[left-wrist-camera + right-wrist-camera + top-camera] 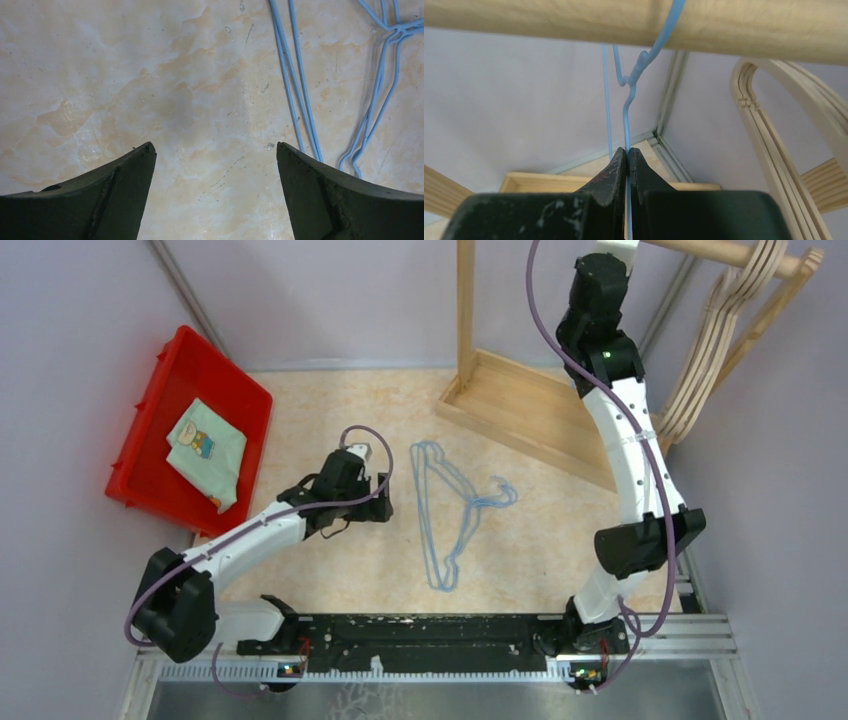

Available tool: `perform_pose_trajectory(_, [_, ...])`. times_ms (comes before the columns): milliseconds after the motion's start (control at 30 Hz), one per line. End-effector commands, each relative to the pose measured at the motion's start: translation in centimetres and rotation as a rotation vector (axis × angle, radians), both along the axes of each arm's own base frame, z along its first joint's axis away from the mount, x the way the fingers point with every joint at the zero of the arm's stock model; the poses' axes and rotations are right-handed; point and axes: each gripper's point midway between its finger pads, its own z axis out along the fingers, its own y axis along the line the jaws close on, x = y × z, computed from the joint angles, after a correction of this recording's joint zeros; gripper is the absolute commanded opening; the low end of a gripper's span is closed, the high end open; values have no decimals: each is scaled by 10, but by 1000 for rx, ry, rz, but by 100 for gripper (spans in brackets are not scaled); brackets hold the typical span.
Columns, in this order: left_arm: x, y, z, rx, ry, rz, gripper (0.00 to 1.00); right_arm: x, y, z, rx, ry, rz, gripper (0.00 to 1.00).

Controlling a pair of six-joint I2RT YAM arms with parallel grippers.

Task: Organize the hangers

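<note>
Light-blue wire hangers (pixel 445 515) lie in a loose pile on the marbled table. Their wires (pixel 295 90) cross the upper right of the left wrist view. My left gripper (pixel 215 150) hovers open just left of them, with nothing between its fingers. My right arm (pixel 605 300) reaches up to the rack's rail (pixel 574 20). There my right gripper (pixel 628 150) is shut on the wire of a blue hanger (pixel 626 115) whose hook curls over the rail. Several beige wooden hangers (pixel 715 340) hang on the same rail to the right (pixel 769 150).
A red bin (pixel 150 410) holding a folded pale-green cloth (pixel 207 452) sits at the left. The rack's wooden base tray (pixel 530 410) and upright post (pixel 465 310) stand at the back right. Grey walls close in on the sides.
</note>
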Motion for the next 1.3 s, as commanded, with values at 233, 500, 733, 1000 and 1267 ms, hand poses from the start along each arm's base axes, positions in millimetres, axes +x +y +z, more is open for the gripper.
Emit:
perform_pose_trajectory(233, [15,-8,3,-18,-3,-13,96,-15,-39,-41,82,30,-44,0])
perform_pose_trajectory(500, [17,-12,2,-26,0,-19,96,-37,-34,-39,140,5,4,50])
perform_pose_trajectory(733, [15,-12,-2,-34,5,-17,97,-64,-23,-31,198,3,94,83])
perform_pose_trajectory(1000, [13,-14,-7,-41,15,-30,98,-108,-2,-17,131,-17,138,87])
perform_pose_trajectory(1267, [9,-14,-15,-41,35,-43,98,-127,42,-31,115,40,280,86])
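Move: The closed right fingers hold a blue hanger just under the rack's rod. The spot on the rod it is taken to lies about 7 cm above them, 4 cm to the right and 2 cm ahead. The beige hangers hang some 14 cm to the right and 8 cm back, roughly 3 cm lower; the wooden tray is about 48 cm below, 6 cm back and 6 cm left. From the left hand that spot is some 22 cm ahead, 40 cm right and 48 cm up. Lower the right gripper about 4 cm while sliding it about 4 cm right, to bring the blue hanger's hook down over the rod. Then open the fingers wide and let go of the wire, sinking a little more as they part, and draw the open hand back towards the base, rising and drifting left, turning some 10 degrees counter-clockwise. ##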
